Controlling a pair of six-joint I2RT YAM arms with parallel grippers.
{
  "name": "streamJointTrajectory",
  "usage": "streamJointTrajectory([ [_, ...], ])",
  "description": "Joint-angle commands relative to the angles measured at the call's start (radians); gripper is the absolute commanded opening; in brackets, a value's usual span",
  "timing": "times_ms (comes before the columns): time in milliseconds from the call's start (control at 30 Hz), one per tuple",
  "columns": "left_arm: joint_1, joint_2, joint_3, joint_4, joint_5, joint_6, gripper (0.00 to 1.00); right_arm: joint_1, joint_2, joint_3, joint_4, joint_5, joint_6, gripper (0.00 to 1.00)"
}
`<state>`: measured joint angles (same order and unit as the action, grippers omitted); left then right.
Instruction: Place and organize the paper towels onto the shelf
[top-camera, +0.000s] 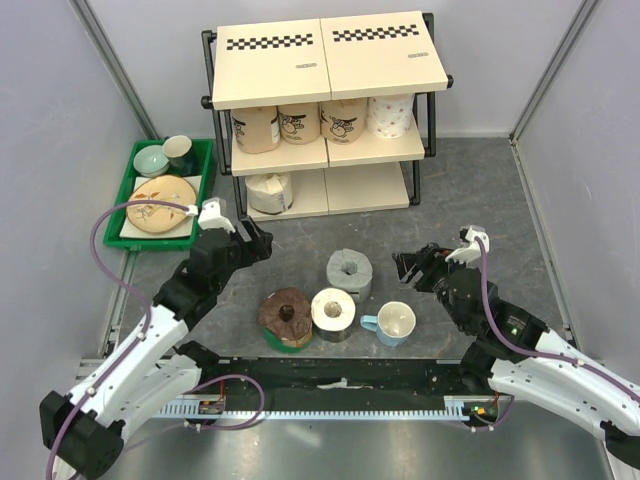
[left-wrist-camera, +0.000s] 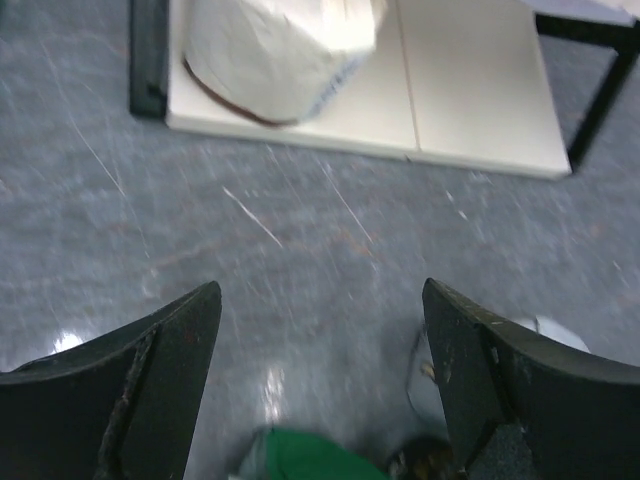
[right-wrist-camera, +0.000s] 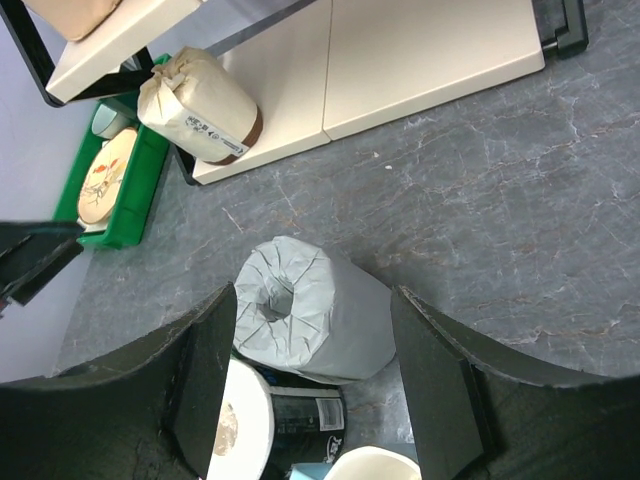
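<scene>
Four paper towels stand on the middle tier of the shelf (top-camera: 330, 75): three tan rolls (top-camera: 300, 122) and a white patterned one (top-camera: 390, 115). A white wrapped roll (top-camera: 268, 190) (left-wrist-camera: 280, 50) (right-wrist-camera: 200, 105) lies on the bottom board. On the floor sit a grey roll (top-camera: 349, 272) (right-wrist-camera: 315, 320), a dark brown roll (top-camera: 286, 318) and a white roll with a black wrapper (top-camera: 333, 310) (right-wrist-camera: 240, 430). My left gripper (top-camera: 262, 240) (left-wrist-camera: 320, 300) hangs open over bare floor in front of the bottom board. Open too, my right gripper (top-camera: 408, 265) (right-wrist-camera: 312, 295) sits just right of the grey roll, not touching it.
A white mug with a blue handle (top-camera: 393, 324) (right-wrist-camera: 370, 465) stands right of the white roll. A green tray (top-camera: 130, 190) (right-wrist-camera: 110, 190) with dishes sits left of the shelf. Grey walls close in both sides.
</scene>
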<state>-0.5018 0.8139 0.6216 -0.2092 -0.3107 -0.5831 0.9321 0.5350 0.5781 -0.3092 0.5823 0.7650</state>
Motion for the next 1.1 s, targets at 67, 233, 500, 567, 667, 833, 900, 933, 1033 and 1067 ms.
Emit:
streamJointTrajectory([
  [67,-0.004,-0.076,0.069,-0.35,0.189,-0.09,0.89,0.004,0.002,-0.006,0.013,0.004,0.03,0.71],
  [233,-0.004,-0.072,0.128,-0.539,0.332,-0.121,0.89,0.004,0.006,-0.012,0.016,0.002,0.04,0.71],
  [500,-0.004,-0.159,0.201,-0.726,0.36,-0.144,0.88,0.005,0.0,-0.015,0.004,-0.004,0.053,0.71],
  [567,-0.004,-0.16,0.201,-0.746,0.424,-0.123,0.88,0.004,0.0,-0.017,0.001,-0.004,0.056,0.71],
  [667,-0.007,-0.18,0.198,-0.774,0.476,-0.106,0.87,0.004,0.0,-0.024,0.002,-0.004,0.068,0.71],
  [833,-0.012,-0.183,0.188,-0.817,0.463,-0.072,0.87,0.007,0.003,-0.029,0.001,-0.01,0.083,0.72],
  [900,-0.014,-0.176,0.178,-0.815,0.464,-0.067,0.87,0.005,0.006,-0.03,0.002,-0.012,0.088,0.72],
  [933,-0.014,-0.176,0.173,-0.812,0.464,-0.067,0.87,0.005,0.005,-0.03,0.002,-0.01,0.088,0.71],
  [1033,-0.02,-0.17,0.152,-0.79,0.466,-0.064,0.87,0.004,0.003,-0.03,0.002,-0.013,0.092,0.71],
  [1067,-0.021,-0.165,0.145,-0.782,0.467,-0.061,0.87,0.005,0.003,-0.032,0.002,-0.013,0.092,0.72],
])
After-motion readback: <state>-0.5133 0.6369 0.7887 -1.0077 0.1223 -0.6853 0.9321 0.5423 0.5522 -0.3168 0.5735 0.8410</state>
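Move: The brown roll with the green base, the next one to take, stands about 16 cm back from the left gripper, 6 cm to its right and some 13 cm below it. The white-topped roll is level with the brown one and 11 cm farther right. The grey roll stands about 7 cm back and 21 cm right of the left gripper. From the idle right gripper, the brown roll lies about 27 cm left, 8 cm back and 17 cm down. Draw the empty left gripper back about 15 cm from in front of the shelf towards the brown roll, sinking only some 3 cm and easing off at the end. On the way tip the fingers down about 30 degrees and swing them somewhat clockwise to face the roll. Keep them wide open and stop above its left side, not touching it yet. ##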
